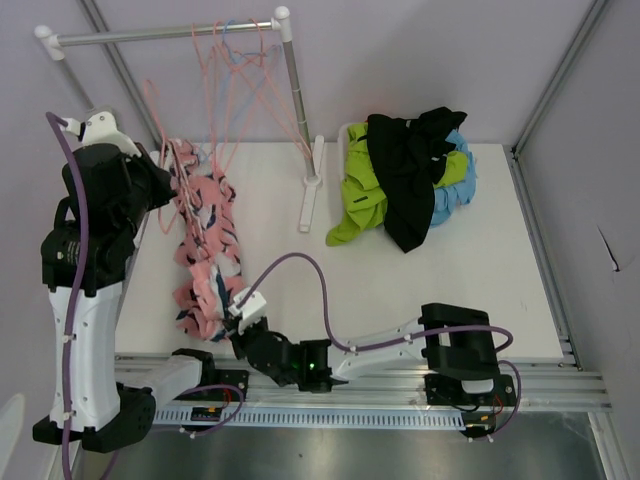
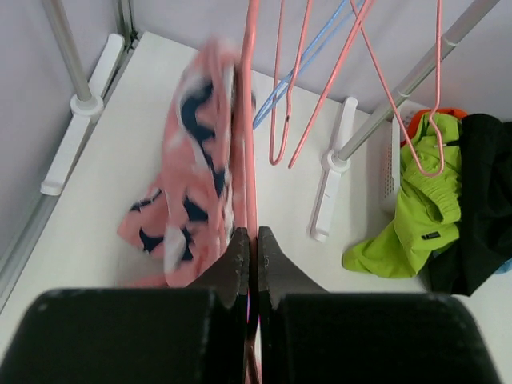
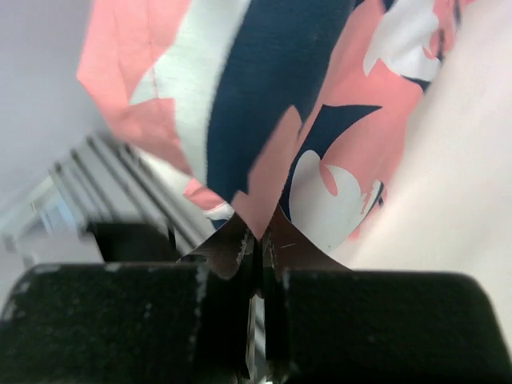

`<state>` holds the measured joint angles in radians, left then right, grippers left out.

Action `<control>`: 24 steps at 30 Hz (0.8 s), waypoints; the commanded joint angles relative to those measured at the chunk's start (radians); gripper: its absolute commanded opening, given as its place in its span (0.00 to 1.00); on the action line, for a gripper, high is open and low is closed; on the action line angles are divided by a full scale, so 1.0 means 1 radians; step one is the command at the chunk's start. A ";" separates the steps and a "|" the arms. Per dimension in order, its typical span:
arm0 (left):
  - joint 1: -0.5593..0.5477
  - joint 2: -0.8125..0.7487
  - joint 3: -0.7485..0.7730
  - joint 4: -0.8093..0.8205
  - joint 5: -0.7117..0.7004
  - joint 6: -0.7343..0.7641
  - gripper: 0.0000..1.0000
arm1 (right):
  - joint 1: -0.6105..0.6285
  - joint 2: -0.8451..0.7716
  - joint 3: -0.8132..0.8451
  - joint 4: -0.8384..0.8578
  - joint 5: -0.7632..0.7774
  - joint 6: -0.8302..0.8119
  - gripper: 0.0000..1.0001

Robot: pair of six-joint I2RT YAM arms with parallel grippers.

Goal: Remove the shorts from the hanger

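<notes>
Pink shorts with dark-blue shapes (image 1: 205,245) hang in a long bunch from a pink hanger (image 2: 250,120), their lower end near the table's front edge. My left gripper (image 1: 172,178) is shut on that hanger's wire, seen pinched between the jaws of the gripper (image 2: 253,240) in the left wrist view, with the shorts (image 2: 192,160) just beyond. My right gripper (image 1: 240,308) is shut on the bottom edge of the shorts. In the right wrist view a point of the cloth (image 3: 304,96) sits clamped in the gripper (image 3: 260,236).
A rack rail (image 1: 170,33) at the back carries more pink and blue hangers (image 1: 240,70); its foot (image 1: 313,185) stands mid-table. A white basket (image 1: 349,135) at the back right holds lime green (image 1: 362,195), black (image 1: 405,170) and light blue shorts (image 1: 455,200).
</notes>
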<state>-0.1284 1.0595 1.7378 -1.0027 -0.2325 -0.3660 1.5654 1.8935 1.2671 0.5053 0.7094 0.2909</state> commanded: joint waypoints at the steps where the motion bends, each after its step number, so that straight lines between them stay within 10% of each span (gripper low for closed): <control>1: -0.002 0.010 0.097 0.142 -0.074 0.050 0.00 | 0.058 -0.050 -0.089 -0.088 0.084 0.108 0.00; 13: -0.004 -0.128 -0.028 -0.025 0.186 -0.028 0.00 | -0.126 0.032 0.115 -0.076 0.015 -0.041 0.00; 19: -0.022 -0.315 -0.271 -0.046 0.147 -0.045 0.00 | -0.326 0.128 0.441 -0.265 -0.146 -0.095 0.00; 24: -0.036 -0.322 -0.244 -0.069 0.053 -0.025 0.00 | -0.364 0.026 0.312 -0.286 -0.139 -0.041 0.00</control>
<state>-0.1509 0.7090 1.4628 -1.1004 -0.1162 -0.3923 1.1751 1.9892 1.6455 0.2653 0.5922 0.2344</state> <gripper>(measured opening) 0.026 0.019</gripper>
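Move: The right hand already pinches the lower part of the pink shorts; their waistband, on the pink hanger, lies about 25 cm ahead of it, 8 cm left and 12 cm higher. From the left hand, shut on that hanger, the waistband is some 9 cm ahead, about in line sideways, 10 cm below. From the right hand, the rack's right foot stands roughly 39 cm ahead, 15 cm right, and the full basket 38 cm ahead, 37 cm right, both near table height. Still pinching the shorts' lower cloth, the right hand finishes its tug with a dip of some 4 cm down and slightly back, then sweeps fast forward and up towards the rack, ending about 20 cm farther out and turned some 15 degrees clockwise. Late on, the left hand, keeping its hold on the hanger, draws back about 9 cm and sinks 5 cm. ##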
